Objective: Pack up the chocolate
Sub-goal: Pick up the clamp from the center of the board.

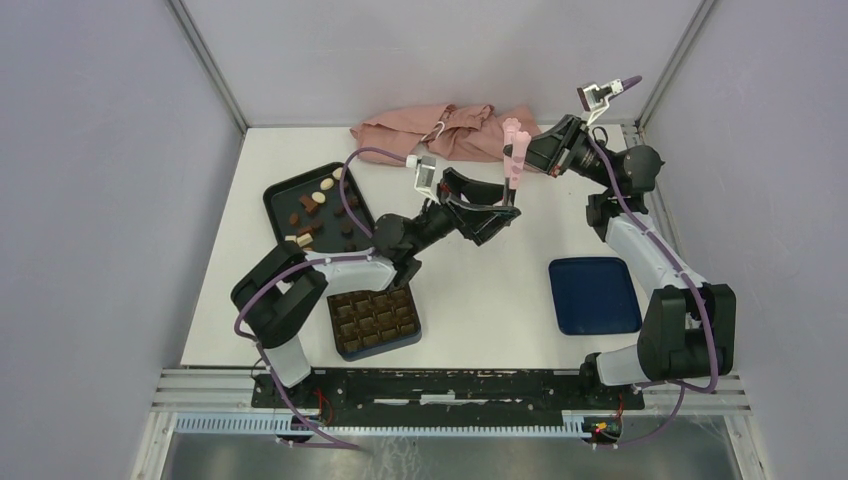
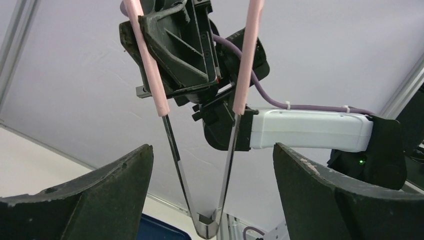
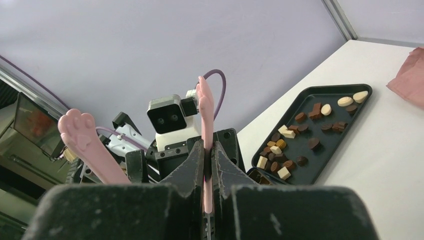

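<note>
The chocolate [image 1: 318, 214] lies as several small brown and cream pieces on a black tray [image 1: 279, 192], which also shows in the right wrist view [image 3: 311, 95] with the chocolate [image 3: 281, 146] on it. My right gripper [image 1: 528, 158] is raised over the back of the table, shut [image 3: 209, 150] on one pink arm of a pair of tongs [image 3: 205, 115]. In the left wrist view the metal hinge end of the tongs [image 2: 207, 226] hangs between the spread fingers [image 2: 115, 190] of my left gripper [image 2: 211, 147], touching neither. Seen from above, my left gripper [image 1: 497, 212] is open just below the tongs [image 1: 514, 150].
A dark blue box with a brown gridded insert [image 1: 373, 320] stands near the left arm's base. A dark blue lid [image 1: 594, 295] lies at the right front. A pink cloth [image 1: 440, 130] is bunched at the back edge.
</note>
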Controlling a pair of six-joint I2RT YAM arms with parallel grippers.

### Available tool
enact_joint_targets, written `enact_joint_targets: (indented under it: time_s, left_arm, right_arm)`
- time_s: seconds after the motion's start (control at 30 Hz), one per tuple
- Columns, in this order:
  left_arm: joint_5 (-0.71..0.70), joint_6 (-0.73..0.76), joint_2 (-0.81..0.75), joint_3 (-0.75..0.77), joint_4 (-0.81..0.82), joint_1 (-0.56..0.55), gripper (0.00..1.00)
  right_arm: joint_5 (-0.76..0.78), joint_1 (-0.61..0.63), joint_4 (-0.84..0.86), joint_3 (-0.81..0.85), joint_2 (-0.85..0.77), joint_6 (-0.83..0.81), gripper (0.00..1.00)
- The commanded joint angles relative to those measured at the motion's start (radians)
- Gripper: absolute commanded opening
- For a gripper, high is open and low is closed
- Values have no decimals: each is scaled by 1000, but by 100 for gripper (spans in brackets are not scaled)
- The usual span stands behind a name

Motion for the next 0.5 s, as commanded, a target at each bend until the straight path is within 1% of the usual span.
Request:
enact_joint_targets:
  time_s: [0.0, 0.1, 0.27, 0.37, 0.47]
  left_arm:
    - [-7, 71, 0, 56, -60, -8, 93]
    - [-10, 100, 7, 79, -74, -19, 88]
    - [-6, 100, 25, 92, -48, -27, 72]
    - [-17, 99, 30, 96, -20, -29, 66]
    - [-16, 98, 36, 102, 6, -30, 65]
  right_arm:
    - [8, 28, -47, 45, -15, -89, 0]
    - [9, 40, -80, 39, -20, -118, 0]
    - [7, 45, -78, 41, -21, -120, 0]
    - [7, 48, -78, 39, -26, -121, 0]
    - [11, 47, -77, 36, -26, -111, 0]
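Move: My right hand holds the pink-handled clamp by one handle in mid-air, the clamp's middle about 5 cm back from its pads and 2 cm below. That middle is nearly at my open left hand: about 2 cm ahead, 1 cm right, 2 cm up. From my left hand the blue tray lies some 18 cm right and 9 cm back, the pink cloth about 24 cm ahead and 7 cm left, both roughly 30 cm below. I close the wide-open left fingers around the clamp where handles meet metal, to about two thirds open, edging that hand some 1.5 cm right so the clamp sits deeper between them. My right hand keeps its shut grip on one handle and carries the clamp about 1.5 cm left and 1 cm down into the left hand's gap. ##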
